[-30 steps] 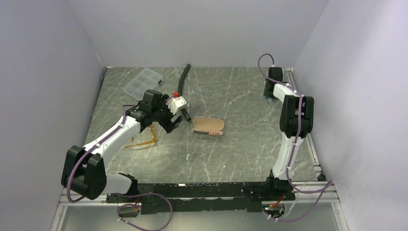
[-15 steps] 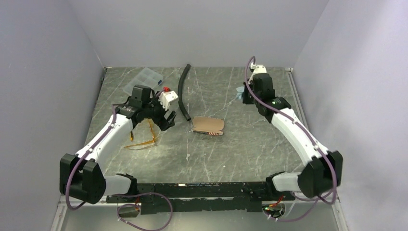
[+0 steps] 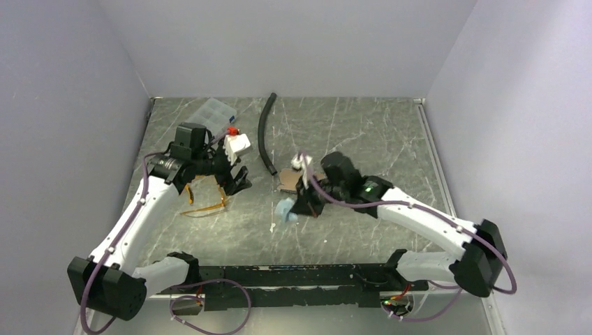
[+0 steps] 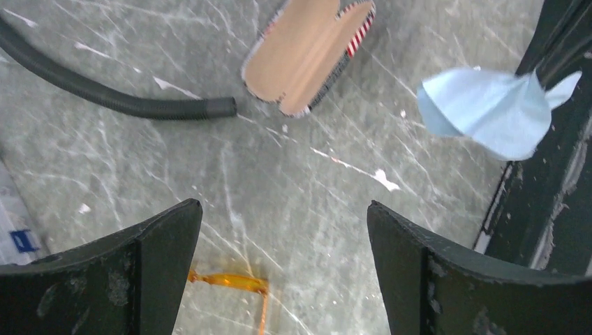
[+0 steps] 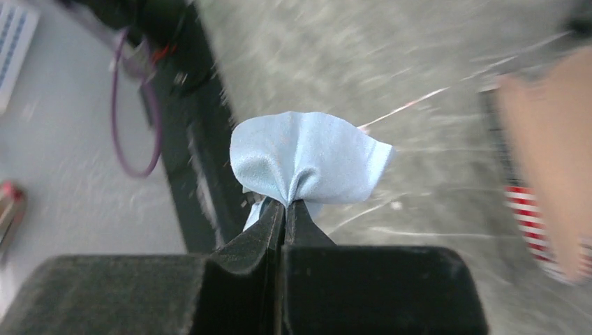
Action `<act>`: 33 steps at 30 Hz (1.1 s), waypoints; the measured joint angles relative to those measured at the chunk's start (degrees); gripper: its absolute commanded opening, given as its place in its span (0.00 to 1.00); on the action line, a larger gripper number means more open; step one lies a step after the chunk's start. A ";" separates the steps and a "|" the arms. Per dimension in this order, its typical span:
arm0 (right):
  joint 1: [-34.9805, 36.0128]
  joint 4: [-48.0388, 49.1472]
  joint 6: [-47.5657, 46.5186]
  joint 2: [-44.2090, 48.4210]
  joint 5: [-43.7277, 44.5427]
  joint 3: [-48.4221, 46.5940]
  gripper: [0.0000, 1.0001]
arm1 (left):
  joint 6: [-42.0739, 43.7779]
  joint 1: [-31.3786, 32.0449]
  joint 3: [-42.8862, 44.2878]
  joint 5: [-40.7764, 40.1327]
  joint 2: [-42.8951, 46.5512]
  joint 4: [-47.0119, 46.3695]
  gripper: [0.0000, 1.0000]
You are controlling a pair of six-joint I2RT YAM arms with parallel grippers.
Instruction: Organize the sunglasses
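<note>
The sunglasses (image 3: 208,207), thin orange wire arms and amber lenses, lie on the marbled table at the left, partly under my left gripper (image 3: 238,180). That gripper hangs open well above them. In the left wrist view an orange piece of the sunglasses (image 4: 230,281) shows low between the wide-apart fingers (image 4: 153,265) of the left gripper (image 4: 283,209). My right gripper (image 3: 297,206) is at mid-table, shut on a light-blue cloth (image 3: 284,209). The right wrist view shows the right gripper (image 5: 285,206) pinching the bunched cloth (image 5: 307,157), which hangs off the table.
A tan open case (image 3: 290,179) with a red-and-white striped edge lies just behind the right gripper, partly hidden by it. A black hose (image 3: 263,136) curves toward the back wall. A clear compartment box (image 3: 207,114) sits at the back left.
The right arm swung from the back right to mid-table, carrying the blue cloth in front of the case. The left gripper rose, staying open over the sunglasses.
</note>
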State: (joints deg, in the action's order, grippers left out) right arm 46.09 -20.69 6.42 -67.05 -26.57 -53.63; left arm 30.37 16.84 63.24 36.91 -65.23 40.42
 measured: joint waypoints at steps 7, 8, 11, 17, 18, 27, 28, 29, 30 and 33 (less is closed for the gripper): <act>6.75 5.22 -1.07 -14.21 -11.61 4.87 0.04 | 7.39 -0.55 -7.50 0.92 6.34 7.65 0.91; 6.99 6.12 -1.22 -16.79 -12.63 4.85 0.06 | 8.68 -0.55 -8.09 1.25 6.69 9.01 0.91; 7.15 7.32 -2.05 -23.82 -14.69 4.57 0.14 | 12.70 -0.55 -9.84 2.23 6.91 12.50 0.90; 5.29 7.23 -2.19 -29.79 -10.49 4.11 0.42 | 17.44 -0.52 -14.21 2.64 4.28 13.92 0.89; 4.26 7.30 -1.95 -30.51 -9.40 3.76 0.45 | 17.84 -0.52 -14.43 2.82 3.19 13.88 0.89; 1.16 7.43 0.76 -23.71 -0.68 5.05 0.57 | 20.41 -0.52 -14.45 6.82 -1.05 12.76 0.90; 1.16 7.56 0.96 -21.53 -0.37 5.90 0.57 | 20.79 -0.50 -14.51 7.32 -0.90 12.48 0.90; 1.16 7.80 1.25 -19.50 -0.28 6.78 0.57 | 20.98 -0.48 -14.53 7.69 -0.76 12.41 0.90; 1.16 8.39 1.66 -17.25 -0.31 7.96 0.57 | 21.07 -0.39 -14.73 8.26 -0.44 12.07 0.90; 1.18 10.27 3.26 -13.31 -0.13 10.86 0.57 | 21.16 0.37 -15.43 8.74 0.39 11.15 0.89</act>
State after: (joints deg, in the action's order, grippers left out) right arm 47.27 -10.41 9.67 -80.36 -26.70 -42.76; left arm 51.53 17.21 47.81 45.65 -64.84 51.57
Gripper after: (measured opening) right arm 0.571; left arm 0.897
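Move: The right hand holds the blue cloth, bound for bare table about 6 cm back, 6 cm left and 18 cm below. The white mark lies level with that hand, some 10 cm left; the open tan case is about 15 cm ahead and 1 cm left, both roughly 18 cm down. From the open, empty left hand the cloth's landing place is around 15 cm back, 16 cm right and 21 cm below. Letting go of the blue cloth near the table, the right hand first swings down some 17 cm and back about 7 cm, drifting left, its fingers tipping further down. They open to about half as it slides forward again some 6 cm, then it lifts clear by 5 cm. The left hand, fingers wide, comes down and back towards the cloth's landing place, about 10 cm down and 8 cm back, turning clockwise. ##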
